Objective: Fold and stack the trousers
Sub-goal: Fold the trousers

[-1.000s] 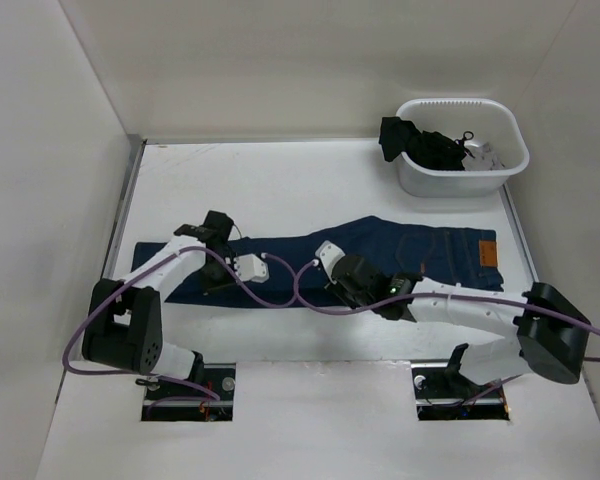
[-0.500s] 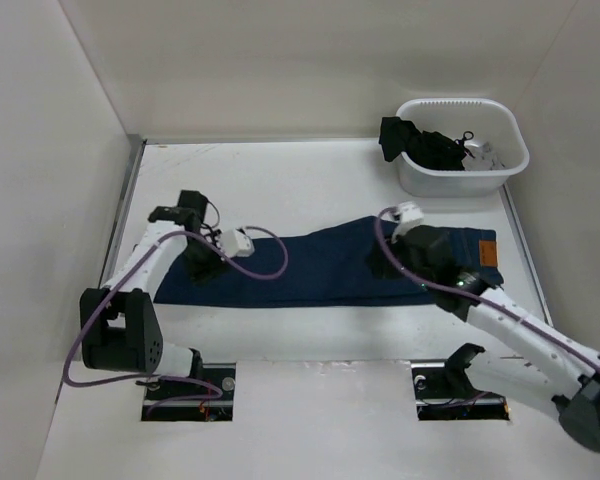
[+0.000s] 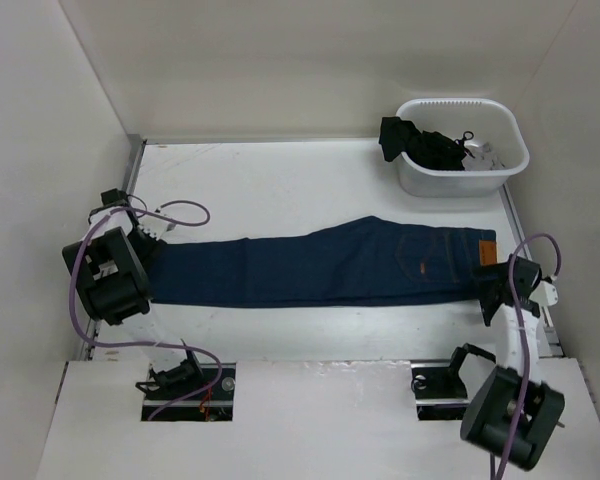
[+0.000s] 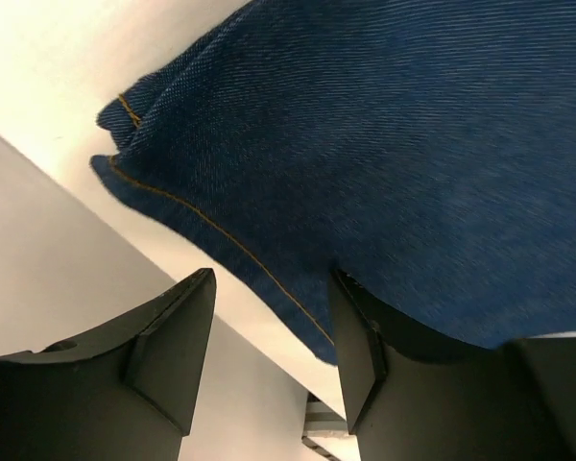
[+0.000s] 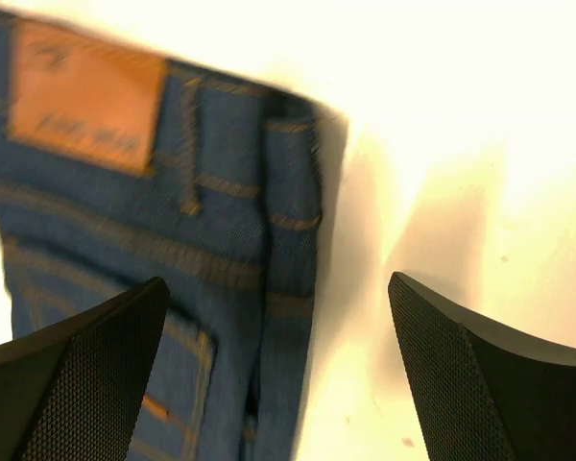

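Observation:
The dark navy jeans (image 3: pixel 320 265) lie flat across the table, folded lengthwise, waistband at the right with a tan patch (image 3: pixel 487 250), leg hems at the left. My left gripper (image 3: pixel 140 240) is open at the hem end; in the left wrist view the hem (image 4: pixel 221 230) with orange stitching lies between and above the open fingers (image 4: pixel 360 355). My right gripper (image 3: pixel 500 290) is open at the waistband end; the right wrist view shows the waistband corner (image 5: pixel 288 211) and tan patch (image 5: pixel 86 96) between the spread fingers (image 5: pixel 461 375).
A white basket (image 3: pixel 510 170) at the back right holds a black garment (image 3: pixel 420 145). White walls close in the left, back and right sides. The table's left edge rail (image 3: pixel 125 200) runs right beside the left gripper.
Both arms swung outward from the middle of the jeans, the left to the hem end, the right to the waistband end. The jeans now lie fully uncovered and stretched straighter.

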`<state>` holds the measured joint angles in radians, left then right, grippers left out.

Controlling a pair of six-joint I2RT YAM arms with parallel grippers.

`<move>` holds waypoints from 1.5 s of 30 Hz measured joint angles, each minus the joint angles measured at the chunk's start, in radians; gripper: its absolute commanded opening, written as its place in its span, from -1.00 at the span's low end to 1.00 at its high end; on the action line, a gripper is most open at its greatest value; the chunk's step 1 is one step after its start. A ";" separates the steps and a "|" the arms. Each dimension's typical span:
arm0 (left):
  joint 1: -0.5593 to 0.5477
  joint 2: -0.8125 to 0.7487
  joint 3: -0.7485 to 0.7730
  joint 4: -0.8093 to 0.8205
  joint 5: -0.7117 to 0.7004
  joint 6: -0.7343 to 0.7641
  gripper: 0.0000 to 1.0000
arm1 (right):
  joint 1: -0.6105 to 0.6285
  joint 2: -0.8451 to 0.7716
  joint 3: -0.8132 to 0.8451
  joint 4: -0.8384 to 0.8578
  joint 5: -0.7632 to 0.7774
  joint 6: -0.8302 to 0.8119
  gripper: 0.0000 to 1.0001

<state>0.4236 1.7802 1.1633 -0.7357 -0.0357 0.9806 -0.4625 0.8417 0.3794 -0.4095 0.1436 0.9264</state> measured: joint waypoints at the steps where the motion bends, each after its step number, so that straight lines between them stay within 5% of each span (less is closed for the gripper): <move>1: 0.003 0.011 0.003 0.002 -0.005 -0.003 -0.02 | -0.016 0.042 -0.001 0.023 -0.015 0.014 1.00; 8: 0.021 0.019 0.034 0.026 -0.016 -0.021 0.01 | -0.027 0.293 0.078 0.214 -0.084 0.102 1.00; 10: 0.037 0.030 0.043 0.033 -0.023 -0.023 -0.01 | -0.027 0.329 0.088 0.253 -0.096 0.125 0.59; 13: 0.058 0.078 0.065 0.045 -0.043 -0.030 -0.02 | -0.027 0.381 0.089 0.284 -0.107 0.151 -0.83; 14: 0.060 0.092 0.084 0.035 -0.050 -0.035 -0.02 | -0.027 0.400 0.085 0.282 -0.111 0.166 -0.98; 21: 0.032 0.125 0.126 0.031 -0.089 -0.056 0.00 | -0.021 0.314 0.096 0.184 -0.064 0.156 -1.00; 28: -0.073 0.136 0.149 0.038 -0.074 -0.080 0.00 | -0.018 0.076 0.216 0.050 0.069 -0.051 -1.00; 40: -0.114 0.136 0.150 0.047 -0.067 -0.085 0.01 | 0.027 -0.011 0.187 -0.001 0.146 -0.146 -1.00; 43: -0.101 0.135 0.150 0.052 -0.065 -0.095 0.02 | 0.177 -0.027 0.225 0.025 0.169 -0.281 -1.00; 45: -0.086 0.135 0.151 0.053 -0.066 -0.105 0.04 | 0.383 -0.023 0.278 0.055 0.180 -0.388 -1.00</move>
<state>0.3374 1.9156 1.3140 -0.6827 -0.1017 0.8761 -0.0799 0.8188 0.6575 -0.3550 0.3241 0.5381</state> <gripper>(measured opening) 0.509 0.023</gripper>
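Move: The strip of waistband I want lies about 6 cm ahead of my right hand, 1 cm right and 3 cm below. The brown patch is 10 cm ahead and 1 cm left; the waist's near corner is almost level ahead, 1 cm left, and its far corner some 18 cm straight ahead. From my left hand, the hem's middle is about 3 cm ahead, 1 cm left and 3 cm down, its far corner roughly 11 cm ahead and 1 cm left. I slide my open right hand about 6 cm forward over the waist end, dip, shut the fingers on the waistband and lift it, first veering right, then swinging left and forward with a 30-degree counter-clockwise turn, ending some 13 cm higher than I began. My half-open left hand stays low with a finger on the cloth at the hem, sweeping left, then right and forward, about 6 cm forward in all. ##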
